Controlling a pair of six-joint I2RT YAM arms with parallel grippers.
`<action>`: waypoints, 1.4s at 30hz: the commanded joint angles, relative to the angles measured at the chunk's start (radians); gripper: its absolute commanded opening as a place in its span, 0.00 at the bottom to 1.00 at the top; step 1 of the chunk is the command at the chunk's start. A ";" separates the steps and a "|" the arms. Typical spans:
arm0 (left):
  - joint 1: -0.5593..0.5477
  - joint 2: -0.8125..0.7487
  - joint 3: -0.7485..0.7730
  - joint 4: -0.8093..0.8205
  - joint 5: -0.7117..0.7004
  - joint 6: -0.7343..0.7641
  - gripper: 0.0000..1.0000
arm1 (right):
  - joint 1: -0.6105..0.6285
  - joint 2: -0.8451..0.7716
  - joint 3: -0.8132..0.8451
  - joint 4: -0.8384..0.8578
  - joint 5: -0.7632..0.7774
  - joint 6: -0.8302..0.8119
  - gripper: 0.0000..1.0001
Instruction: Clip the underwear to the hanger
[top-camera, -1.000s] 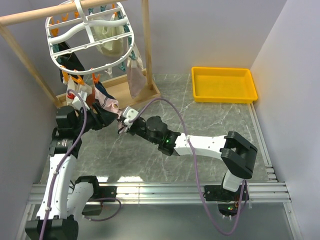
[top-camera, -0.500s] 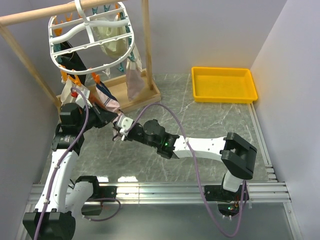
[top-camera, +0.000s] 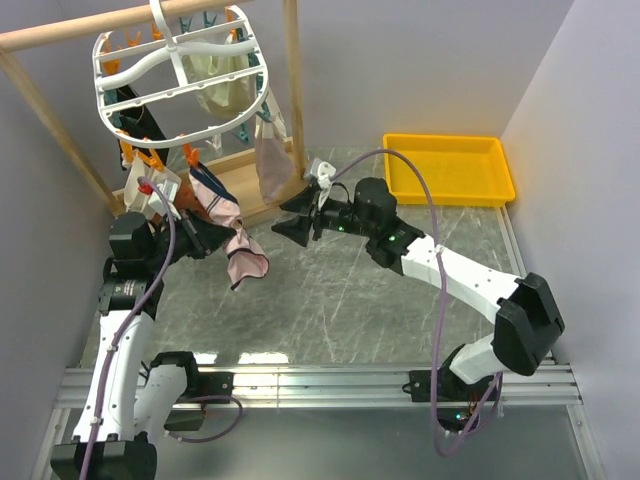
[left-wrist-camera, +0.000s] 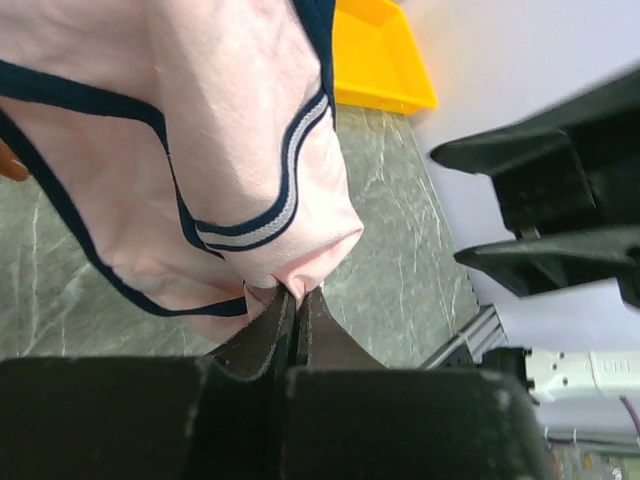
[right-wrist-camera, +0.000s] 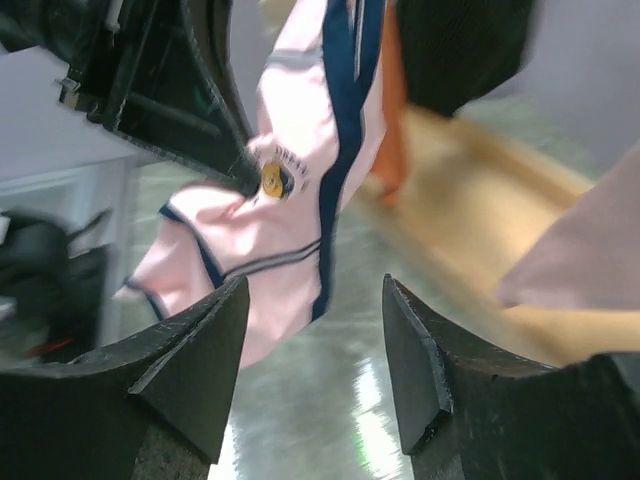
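The pale pink underwear with navy trim hangs in the air at the left, under the white oval hanger. My left gripper is shut on a fold of it, and the left wrist view shows the pink underwear pinched between the closed fingertips. The top of the garment reaches up near an orange clothespin; I cannot tell whether it is clipped. My right gripper stands open a short way to the right, touching nothing. In its wrist view the underwear hangs beyond the open right gripper.
Beige garments and a black one hang on the hanger, and another cloth hangs by the wooden post. The wooden frame's base lies behind the grippers. A yellow tray sits at the back right.
My right gripper has opened, let go of the underwear and swung back to the right. My left gripper has shut on the underwear, which now dangles from it.
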 joint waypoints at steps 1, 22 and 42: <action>0.015 -0.018 -0.006 0.036 0.119 0.067 0.00 | -0.050 0.045 0.035 -0.060 -0.275 0.168 0.63; 0.050 -0.137 -0.044 0.075 0.519 0.331 0.00 | -0.084 0.322 0.121 0.436 -0.486 0.946 0.64; 0.052 -0.123 -0.035 0.113 0.506 0.320 0.00 | -0.075 0.381 0.072 0.441 -0.508 1.089 0.84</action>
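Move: The underwear, already clipped at one end and pinched by the left fingers at the other, has its middle roughly 10 cm left of the right hand, 2 cm back and slightly lower. From the left hand its middle is about 1 cm ahead and 1 cm left, 2 cm below. The orange clip holding it sits about 12 cm ahead of the left hand, 5 cm left and 8 cm higher. The grey-pink garment hangs some 12 cm ahead of the right hand and 3 cm left. The underwear is drawn back some 7 cm by the left hand, a little right and up too, its shut fingers keeping their pinch while the wrist tips up and turns clockwise, about 25 degrees each. Then that hand holds. Meanwhile the right hand dips about 6 cm, rises slightly and sinks again, edging left and back towards the cloth, rolling strongly and opening wider; contact can't be seen. ##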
